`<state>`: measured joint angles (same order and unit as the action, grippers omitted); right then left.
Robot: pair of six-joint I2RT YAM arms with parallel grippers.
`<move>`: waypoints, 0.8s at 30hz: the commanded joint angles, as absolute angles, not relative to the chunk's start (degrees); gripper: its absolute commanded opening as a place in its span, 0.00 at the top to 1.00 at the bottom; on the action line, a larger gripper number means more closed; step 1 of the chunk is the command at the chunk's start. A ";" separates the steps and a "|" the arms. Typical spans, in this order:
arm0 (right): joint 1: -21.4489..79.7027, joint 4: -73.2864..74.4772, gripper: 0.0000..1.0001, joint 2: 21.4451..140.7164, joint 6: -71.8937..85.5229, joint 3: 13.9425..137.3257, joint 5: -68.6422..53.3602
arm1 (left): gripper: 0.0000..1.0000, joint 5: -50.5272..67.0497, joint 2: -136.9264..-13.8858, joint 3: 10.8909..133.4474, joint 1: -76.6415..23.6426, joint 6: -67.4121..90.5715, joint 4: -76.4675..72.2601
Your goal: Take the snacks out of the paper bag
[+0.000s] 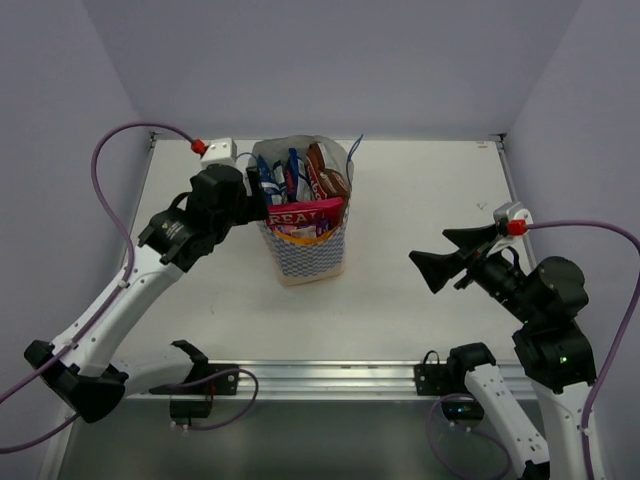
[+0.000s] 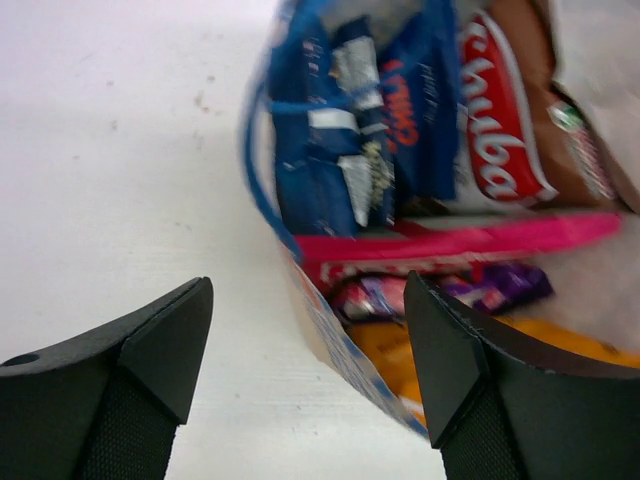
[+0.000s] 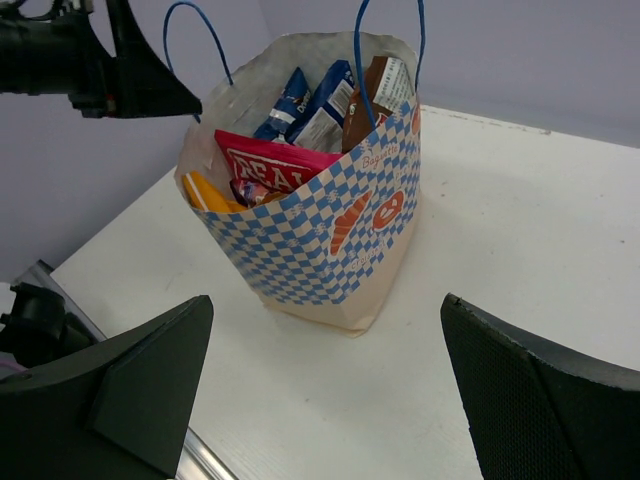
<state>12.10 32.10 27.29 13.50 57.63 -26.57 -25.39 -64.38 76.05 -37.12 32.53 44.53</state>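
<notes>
The paper bag (image 1: 308, 255) (image 3: 330, 235) stands upright near the middle of the table, packed with snacks. Blue packets (image 2: 330, 150), a brown-and-white packet (image 2: 500, 120), a red-pink packet (image 2: 460, 238), a small purple packet (image 2: 505, 285) and an orange packet (image 2: 440, 350) show inside. My left gripper (image 1: 258, 190) (image 2: 308, 290) is open at the bag's left rim (image 2: 345, 355), one finger outside it and one over the snacks, holding nothing. My right gripper (image 1: 442, 255) (image 3: 325, 305) hangs wide open and empty to the right of the bag, facing it.
The white table (image 1: 430, 190) is closed in by pale walls at the back and sides. A metal rail (image 1: 330, 375) runs along its near edge between the arm bases. Purple cables (image 1: 105, 165) loop off both arms.
</notes>
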 commanded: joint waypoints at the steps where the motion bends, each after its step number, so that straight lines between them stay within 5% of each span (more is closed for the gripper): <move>1: 12.22 30.32 0.01 26.37 13.89 57.66 -27.16 | 0.19 -25.14 -66.97 74.79 -31.83 32.87 36.84; 6: 12.22 30.15 0.01 25.05 13.71 57.04 -26.81 | 0.33 -26.11 -71.62 75.06 -29.27 31.99 34.37; 19: 12.22 29.62 0.01 25.05 12.92 56.43 -27.33 | 1.00 -21.71 -76.20 75.76 -25.23 29.45 31.29; 24: 12.30 28.74 0.01 24.79 11.78 56.34 -26.80 | 1.00 -20.83 -76.20 77.07 -23.47 22.69 27.61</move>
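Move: The bag's left rim, where the left handle is fixed, is about 7 cm ahead of the left hand, 1 cm left and 4 cm below. Just inside the bag, the blue packets lie about 9 cm ahead and 4 cm right. The red packet is about 3 cm ahead and 8 cm right, the brown packet some 8 cm ahead and 12 cm right. From the right hand that rim spot is roughly 18 cm ahead and 34 cm left, about 10 cm lower. Bring the left gripper forward about 8 cm, sinking some 4 cm and drifting slightly left, so its open fingers straddle the paper bag's left rim beside the blue handle. Close them fully on the way, easing off over the second half, to pinch the rim there; keep the wrist nearly as it is, turned only a few degrees counter-clockwise. ##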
